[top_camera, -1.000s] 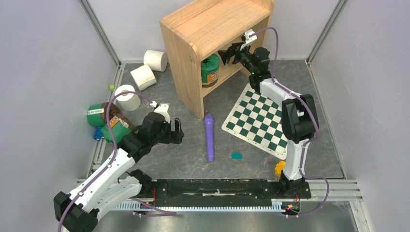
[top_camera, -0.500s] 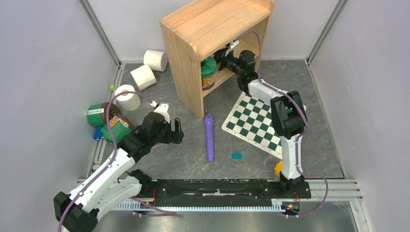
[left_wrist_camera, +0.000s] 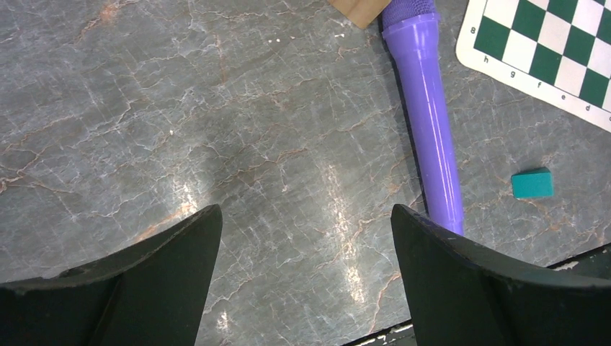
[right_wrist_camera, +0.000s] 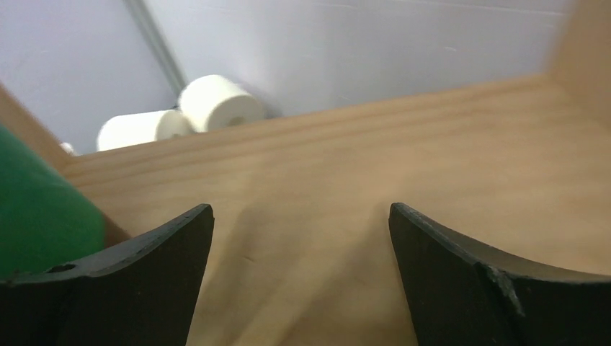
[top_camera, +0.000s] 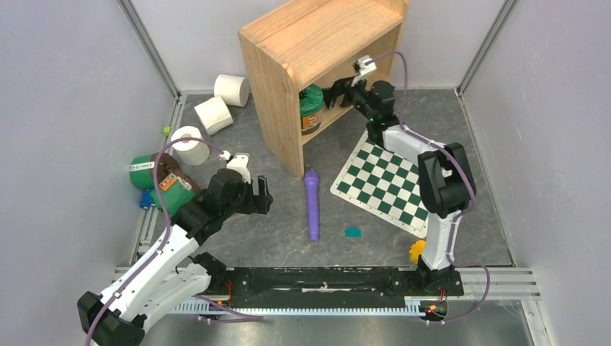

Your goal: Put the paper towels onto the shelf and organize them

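Note:
Three white paper towels lie on the floor left of the shelf [top_camera: 317, 40]: one at the back [top_camera: 232, 89], one [top_camera: 213, 114] in front of it, one [top_camera: 189, 145] nearer my left arm. My right gripper [top_camera: 333, 95] is open and empty at the mouth of the shelf's lower tier. In the right wrist view its jaws [right_wrist_camera: 300, 210] stand wide over the wooden shelf board [right_wrist_camera: 432, 158], and two paper towels [right_wrist_camera: 220, 102] [right_wrist_camera: 137, 130] show beyond the open back. My left gripper [top_camera: 262, 196] hangs open over bare floor [left_wrist_camera: 305, 210], well right of the rolls.
A green canister [top_camera: 311, 107] stands inside the lower tier, left of my right gripper [right_wrist_camera: 36, 209]. Two more green canisters [top_camera: 155, 180] lie at the left wall. A purple cylinder [top_camera: 312, 205] [left_wrist_camera: 432, 122], a teal block [top_camera: 352, 232] [left_wrist_camera: 532, 183] and a checkered board [top_camera: 385, 180] lie on the floor.
My right gripper pushed toward the lower tier, then drew back a little, and its jaws opened wider. The left arm shifted only slightly.

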Controlling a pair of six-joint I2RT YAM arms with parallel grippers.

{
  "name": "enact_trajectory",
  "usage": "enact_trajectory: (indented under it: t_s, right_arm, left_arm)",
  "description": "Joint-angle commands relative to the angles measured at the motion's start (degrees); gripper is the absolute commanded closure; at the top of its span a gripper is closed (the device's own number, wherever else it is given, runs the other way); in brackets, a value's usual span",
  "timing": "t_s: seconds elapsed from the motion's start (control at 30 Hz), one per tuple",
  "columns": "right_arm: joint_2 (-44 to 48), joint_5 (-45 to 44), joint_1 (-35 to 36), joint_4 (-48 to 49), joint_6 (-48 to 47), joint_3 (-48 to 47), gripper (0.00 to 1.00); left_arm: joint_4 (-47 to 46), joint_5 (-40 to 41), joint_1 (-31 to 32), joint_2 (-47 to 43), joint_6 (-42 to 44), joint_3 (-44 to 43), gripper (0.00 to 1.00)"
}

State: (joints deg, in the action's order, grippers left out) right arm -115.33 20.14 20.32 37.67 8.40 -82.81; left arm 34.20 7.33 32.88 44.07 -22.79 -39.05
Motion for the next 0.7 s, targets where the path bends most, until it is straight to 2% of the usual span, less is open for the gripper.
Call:
enact_trajectory:
  t_s: [0.0, 0.27, 0.4, 0.5, 0.6, 0.67]
  right_arm:
    - [7.7, -8.8, -6.5, -0.9, 3.4, 6.9, 0.05]
    - [24.8, -8.5, -8.5, -12.6, -3.2, 21.2, 0.05]
    - [35.8, -4.4, -8.5, -15.7, -1.9, 29.4, 0.05]
    - [44.6, -1.1, -8.4, -16.5, 0.0, 36.4, 0.05]
    - [52.1, 0.4, -8.1, -17.3, 1.7, 42.0, 0.04]
    - [56.4, 1.4, -7.9, -18.5, 2.8, 44.2, 0.04]
  left_arm:
    - [1.3, 4.4, 0.2, 0.5, 0.0, -2.7, 0.07]
    - [5.2, 15.1, -1.0, 7.2, -3.2, -8.7, 0.07]
    - [6.5, 16.0, -5.9, 10.2, -3.8, -11.9, 0.07]
    - [5.2, 11.4, -16.1, 9.8, -4.0, -12.1, 0.09]
    - [3.6, 5.7, -29.3, 8.3, -4.8, -11.7, 0.10]
    - [2.9, 4.7, -36.2, 7.8, -5.0, -11.8, 0.10]
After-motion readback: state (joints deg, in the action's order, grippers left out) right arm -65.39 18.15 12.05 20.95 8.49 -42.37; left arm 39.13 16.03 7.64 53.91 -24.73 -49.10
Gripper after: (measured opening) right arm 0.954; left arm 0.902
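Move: The nearer green paper towel pack lies about 23 cm to the left hand's left, 2 cm farther out and some 9 cm lower; the other green pack is about 31 cm left and 9 cm ahead, the upright white roll about 20 cm left and 15 cm ahead. From the right hand, the shelved pack sits roughly 7 cm left and 4 cm back, about level; the nearer green pack is some 47 cm left, 32 cm back and 19 cm down. Towards the nearer green pack, the empty left hand sweeps about 13 cm left and 5 cm forward, gathering speed and swinging some 35 degrees counter-clockwise, fingers kept wide open. Meanwhile the open right hand draws away from the shelved pack, first to its right, out past the shelf's open front, then straight back towards the chessboard, with no touch to be seen. ##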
